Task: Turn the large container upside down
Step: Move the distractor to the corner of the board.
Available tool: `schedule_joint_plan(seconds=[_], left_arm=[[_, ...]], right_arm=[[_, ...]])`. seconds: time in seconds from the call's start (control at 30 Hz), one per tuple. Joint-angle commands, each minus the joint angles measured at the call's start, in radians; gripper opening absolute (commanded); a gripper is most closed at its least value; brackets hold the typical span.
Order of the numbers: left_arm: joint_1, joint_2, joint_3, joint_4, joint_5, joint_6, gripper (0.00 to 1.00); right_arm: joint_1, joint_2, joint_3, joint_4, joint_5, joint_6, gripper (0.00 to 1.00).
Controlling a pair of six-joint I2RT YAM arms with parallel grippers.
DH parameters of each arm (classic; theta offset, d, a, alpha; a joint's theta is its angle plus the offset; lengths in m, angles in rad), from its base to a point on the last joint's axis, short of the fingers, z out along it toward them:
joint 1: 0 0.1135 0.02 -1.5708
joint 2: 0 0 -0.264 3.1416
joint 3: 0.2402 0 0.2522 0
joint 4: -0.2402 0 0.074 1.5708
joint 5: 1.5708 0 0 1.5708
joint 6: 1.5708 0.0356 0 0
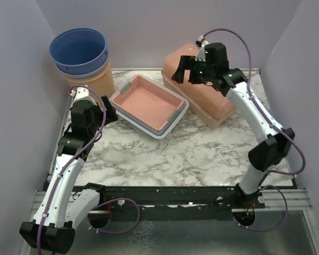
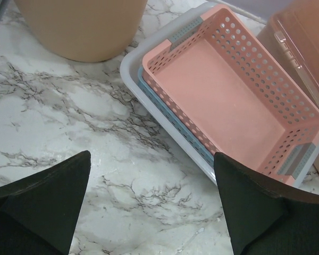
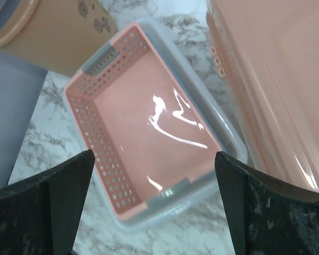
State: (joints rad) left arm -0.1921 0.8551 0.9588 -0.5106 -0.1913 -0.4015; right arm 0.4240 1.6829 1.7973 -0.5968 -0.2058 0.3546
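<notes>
The large container, a peach-orange translucent box with its lid on, stands upright at the back right of the marble table; its lid and clasp edge also fill the right side of the right wrist view and a corner of the left wrist view. My right gripper hangs open in the air above the container's left end, looking down past it, nothing between its fingers. My left gripper is open in the air over bare marble, left of the baskets and apart from the container.
A pink perforated basket nested in blue and white ones lies just left of the container, almost touching it. A blue bucket sits stacked in an orange bucket at the back left. Lavender walls enclose three sides.
</notes>
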Motion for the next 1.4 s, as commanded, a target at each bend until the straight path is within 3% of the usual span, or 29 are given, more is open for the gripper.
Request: schedule_joint_plan(seconds=[0.0, 0.2, 0.27, 0.57, 0.83, 1.07, 1.37], left_arm=[[-0.004, 0.009, 0.012, -0.011, 0.068, -0.037, 0.99], [-0.003, 0.000, -0.003, -0.010, 0.078, -0.046, 0.99], [-0.004, -0.002, -0.004, -0.011, 0.076, -0.043, 0.99], [-0.004, -0.009, -0.010, -0.010, 0.093, -0.075, 0.99], [-0.004, -0.016, -0.020, -0.007, 0.128, -0.098, 0.99], [-0.004, -0.055, -0.002, -0.019, 0.100, -0.080, 0.99], [-0.003, -0.080, 0.008, -0.039, 0.085, -0.068, 0.99]], right_arm=[[0.056, 0.214, 0.247, -0.076, 0.127, -0.021, 1.00], [0.124, 0.529, 0.638, -0.076, 0.181, -0.066, 1.00], [0.152, 0.595, 0.688, -0.034, 0.230, -0.090, 1.00], [0.192, 0.773, 0.705, 0.217, 0.369, -0.127, 1.00], [0.198, 0.900, 0.757, 0.367, 0.659, -0.155, 1.00], [0.178, 0.904, 0.708, 0.397, 0.889, -0.142, 1.00], [0.078, 0.808, 0.628, 0.350, 0.945, -0.060, 1.00]])
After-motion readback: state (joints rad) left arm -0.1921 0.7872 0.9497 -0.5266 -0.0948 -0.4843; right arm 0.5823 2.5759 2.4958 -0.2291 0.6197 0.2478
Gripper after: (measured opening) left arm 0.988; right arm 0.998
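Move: The orange tub, the distractor to be shifted, has its middle roughly 18 cm ahead of the right hand, 13 cm to its right and 22 cm below. The basket stack sits about 5 cm ahead of that hand, 14 cm to its left and 26 cm down; the bucket stack is some 13 cm farther out than the baskets and 27 cm left of them. From the left hand the orange tub is about 30 cm ahead, 42 cm to the right and 16 cm lower. Forward, left and down, the right hand sweeps with open fingers over the far side of the basket stack to the orange tub's left side. It then swings back right by about 8 cm while still going forward, turning some 30 degrees clockwise, and pushes the tub's side with the outside of its right finger. The left hand drifts a couple of centimetres right with a slight roll. ##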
